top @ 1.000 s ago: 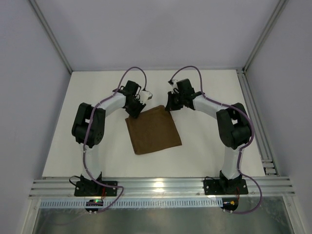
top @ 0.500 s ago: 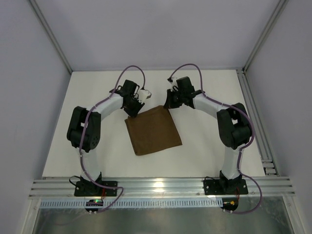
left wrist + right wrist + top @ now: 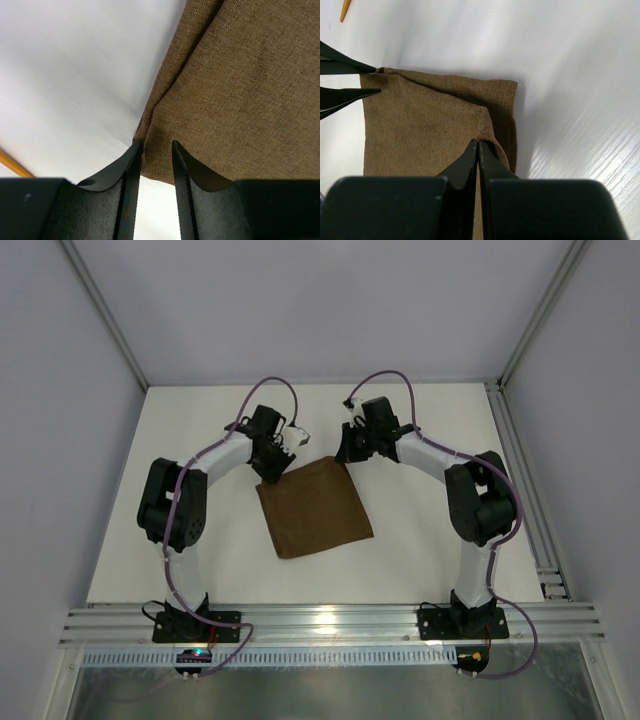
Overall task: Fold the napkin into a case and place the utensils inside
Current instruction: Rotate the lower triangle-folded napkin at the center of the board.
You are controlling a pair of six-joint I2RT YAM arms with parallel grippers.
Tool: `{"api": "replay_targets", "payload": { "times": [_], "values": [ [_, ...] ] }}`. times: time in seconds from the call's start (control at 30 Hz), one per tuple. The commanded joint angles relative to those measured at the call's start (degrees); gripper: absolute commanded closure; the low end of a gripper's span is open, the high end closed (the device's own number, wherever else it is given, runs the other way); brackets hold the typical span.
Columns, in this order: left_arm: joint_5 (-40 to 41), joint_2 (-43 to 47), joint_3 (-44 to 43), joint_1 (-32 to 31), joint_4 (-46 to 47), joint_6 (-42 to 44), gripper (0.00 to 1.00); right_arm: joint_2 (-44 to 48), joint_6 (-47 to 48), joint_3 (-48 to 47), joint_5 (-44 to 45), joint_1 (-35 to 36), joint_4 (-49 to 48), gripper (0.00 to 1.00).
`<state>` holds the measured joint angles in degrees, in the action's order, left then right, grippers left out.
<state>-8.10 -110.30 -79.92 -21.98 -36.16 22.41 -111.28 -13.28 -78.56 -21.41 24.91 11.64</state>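
The dark brown napkin lies flat mid-table as a tilted square, with a second layer showing along its far edge. My left gripper is open, and its fingertips straddle the napkin's far left corner; the right wrist view also shows that gripper. At the far right corner my right gripper is shut on a puckered fold of the napkin's top layer. One orange utensil shows only as a sliver, its tip beyond the napkin. In the top view the arms hide the utensils.
White tabletop surrounds the napkin. Grey walls enclose the back and both sides. An aluminium rail runs along the near edge by the arm bases, and another rail follows the right side.
The left arm's elbow has swung out to the left while its gripper stayed at the napkin's far left corner. The right gripper stayed in place, still pinching the cloth.
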Motion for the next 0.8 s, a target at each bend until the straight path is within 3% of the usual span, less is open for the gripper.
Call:
{"api": "replay_targets", "payload": {
  "times": [0.0,0.07,0.27,0.57,0.77],
  "values": [
    [1.50,-0.35,-0.33,0.36,-1.89,1.67,0.67,-0.16,-0.08,-2.65,-1.00,0.05,-1.44,0.97],
    [1.68,-0.44,0.29,0.44,-1.81,1.93,0.71,-0.33,-0.08,-2.56,-1.00,-0.03,-1.53,0.97],
    [1.68,0.52,0.64,0.44,-1.28,1.93,1.00,-0.95,-0.17,-3.08,-1.27,-0.03,-1.36,0.97],
    [-10.62,13.35,10.02,4.92,3.72,-0.61,1.00,-1.13,-0.17,-5.81,-4.78,0.23,-2.58,0.97],
    [-14.14,13.89,15.48,8.52,5.31,-0.62,1.00,-6.82,-2.80,-10.80,-6.10,0.49,-3.03,0.97]
  ]
}}
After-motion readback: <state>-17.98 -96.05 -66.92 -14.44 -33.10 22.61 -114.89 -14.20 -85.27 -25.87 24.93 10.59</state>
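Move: The left hand, fingers part-open, has the napkin's far-left corner about 1 cm to its left and 1 cm below. The napkin's middle lies some 7 cm back and 9 cm right of it; the fork some 8 cm ahead and 7 cm left. From the right hand, already holding the raised far-right corner, the far-left corner is about 16 cm left and 6 cm back, roughly 5 cm lower. Left pinches its corner and pulls about 5 cm back, left and up, while right carries its corner left, up, forward. ##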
